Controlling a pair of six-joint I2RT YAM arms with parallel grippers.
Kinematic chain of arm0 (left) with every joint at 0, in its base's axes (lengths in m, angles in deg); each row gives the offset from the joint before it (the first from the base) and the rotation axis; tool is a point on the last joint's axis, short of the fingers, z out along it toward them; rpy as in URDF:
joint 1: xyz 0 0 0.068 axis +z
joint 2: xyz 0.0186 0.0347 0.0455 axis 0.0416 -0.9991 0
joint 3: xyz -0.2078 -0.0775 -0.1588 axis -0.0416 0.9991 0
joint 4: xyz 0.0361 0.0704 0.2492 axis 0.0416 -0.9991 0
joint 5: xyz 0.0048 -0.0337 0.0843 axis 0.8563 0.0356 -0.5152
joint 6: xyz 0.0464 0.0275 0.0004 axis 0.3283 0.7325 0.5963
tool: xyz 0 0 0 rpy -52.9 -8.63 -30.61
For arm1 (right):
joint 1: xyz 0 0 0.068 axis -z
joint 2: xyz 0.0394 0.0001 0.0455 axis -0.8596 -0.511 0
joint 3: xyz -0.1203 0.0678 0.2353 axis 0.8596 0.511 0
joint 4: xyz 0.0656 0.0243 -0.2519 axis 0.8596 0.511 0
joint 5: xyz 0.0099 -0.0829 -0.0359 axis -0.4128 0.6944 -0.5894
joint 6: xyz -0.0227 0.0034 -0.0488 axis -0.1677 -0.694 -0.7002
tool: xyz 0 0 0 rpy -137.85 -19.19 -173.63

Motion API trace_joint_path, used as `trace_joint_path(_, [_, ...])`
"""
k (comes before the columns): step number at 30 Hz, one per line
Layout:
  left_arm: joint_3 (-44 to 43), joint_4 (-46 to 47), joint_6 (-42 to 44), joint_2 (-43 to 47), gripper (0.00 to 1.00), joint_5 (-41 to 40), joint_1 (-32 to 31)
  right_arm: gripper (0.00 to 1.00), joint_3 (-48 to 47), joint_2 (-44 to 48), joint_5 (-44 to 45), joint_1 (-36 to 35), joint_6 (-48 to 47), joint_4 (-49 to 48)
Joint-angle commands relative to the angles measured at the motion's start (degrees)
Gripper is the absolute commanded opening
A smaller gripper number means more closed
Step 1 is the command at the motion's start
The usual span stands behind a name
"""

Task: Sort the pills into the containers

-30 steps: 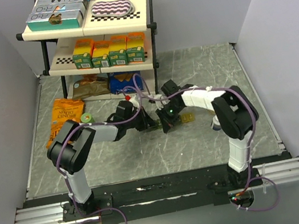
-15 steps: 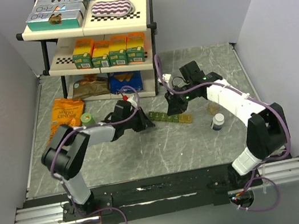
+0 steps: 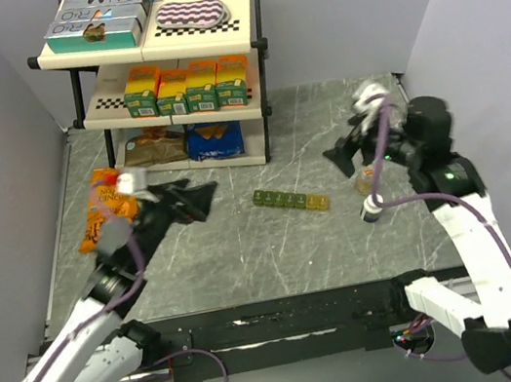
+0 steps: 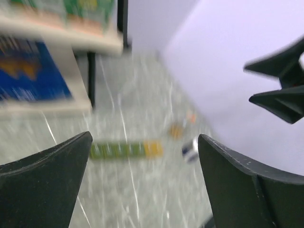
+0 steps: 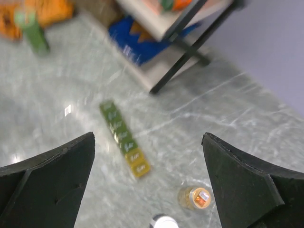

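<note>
The containers (image 3: pixel 290 200) are a strip of small boxes, olive green shading to yellow, lying flat mid-table; the strip shows blurred in the left wrist view (image 4: pixel 126 150) and in the right wrist view (image 5: pixel 124 139). No loose pills show. To its right stand an amber bottle (image 3: pixel 369 176) (image 5: pixel 194 197) and a white-capped blue bottle (image 3: pixel 371 209) (image 4: pixel 190 151). My left gripper (image 3: pixel 206 202) (image 4: pixel 145 137) hangs open, left of the strip, with nothing in it. My right gripper (image 3: pixel 335 162) (image 5: pixel 148 136) is raised right of the strip, open and holding nothing.
A three-level rack (image 3: pixel 160 40) stands at the back, with juice boxes (image 3: pixel 186 86) on it. A blue snack bag (image 3: pixel 213 139) lies on the rack's bottom shelf and an orange bag (image 3: pixel 104 203) on the floor. A small green bottle (image 5: pixel 33 31) stands near the orange bag. Grey walls close both sides.
Both grippers were shut at the strip a second ago. They have opened and drawn apart, the left arm back to the left, the right arm up and to the right.
</note>
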Motion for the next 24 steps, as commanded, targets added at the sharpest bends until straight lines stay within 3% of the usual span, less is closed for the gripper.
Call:
trace_joint_path(1, [-6.25,-13.71,7.10,6.98,0.99,-9.82,0.77,1.00,-5.90,0.57,5.54,4.44,15.08,0.48])
trace_joint_path(2, [-7.85,-20.27,7.98,7.51,0.99,-10.78,0.86,1.00,-6.00,2.31,7.20,4.36,16.49,0.67])
trace_joint_path(7, [-14.28,-31.40,10.62,11.20,0.99,-11.15,0.86,1.00,-8.45,7.07,16.78,4.36,21.43,3.21])
trace_joint_path(13, [-12.80,-34.31,11.15,16.21,0.99,-11.23,0.95,1.00,-7.77,10.85,22.77,4.36,22.31,4.98])
trace_joint_path(24, [-10.16,-35.98,12.56,19.11,0.99,-12.81,0.86,1.00,-5.39,12.53,23.57,4.45,22.31,5.15])
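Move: The pill organizer lies about 20 cm to the left gripper's right, 6 cm ahead and 29 cm below. The green canister stands about 14 cm to that gripper's left, 10 cm ahead. From the right gripper the organizer is roughly 11 cm left, 3 cm ahead and 31 cm below. The white bottle stands some 8 cm right and 3 cm back of the right gripper, with the orange-capped bottle 8 cm right and 4 cm ahead, both well below. Bring both open, empty grippers away from the pill organizer, high above the table. Swing the left one about 9 cm left and 5 cm back, rising first and then sinking most of the way again, with a slight counter-clockwise turn. Carry the right one up and right, some 8 cm each, easing back, while turning it about 30 degrees clockwise and rolling its left side up. ##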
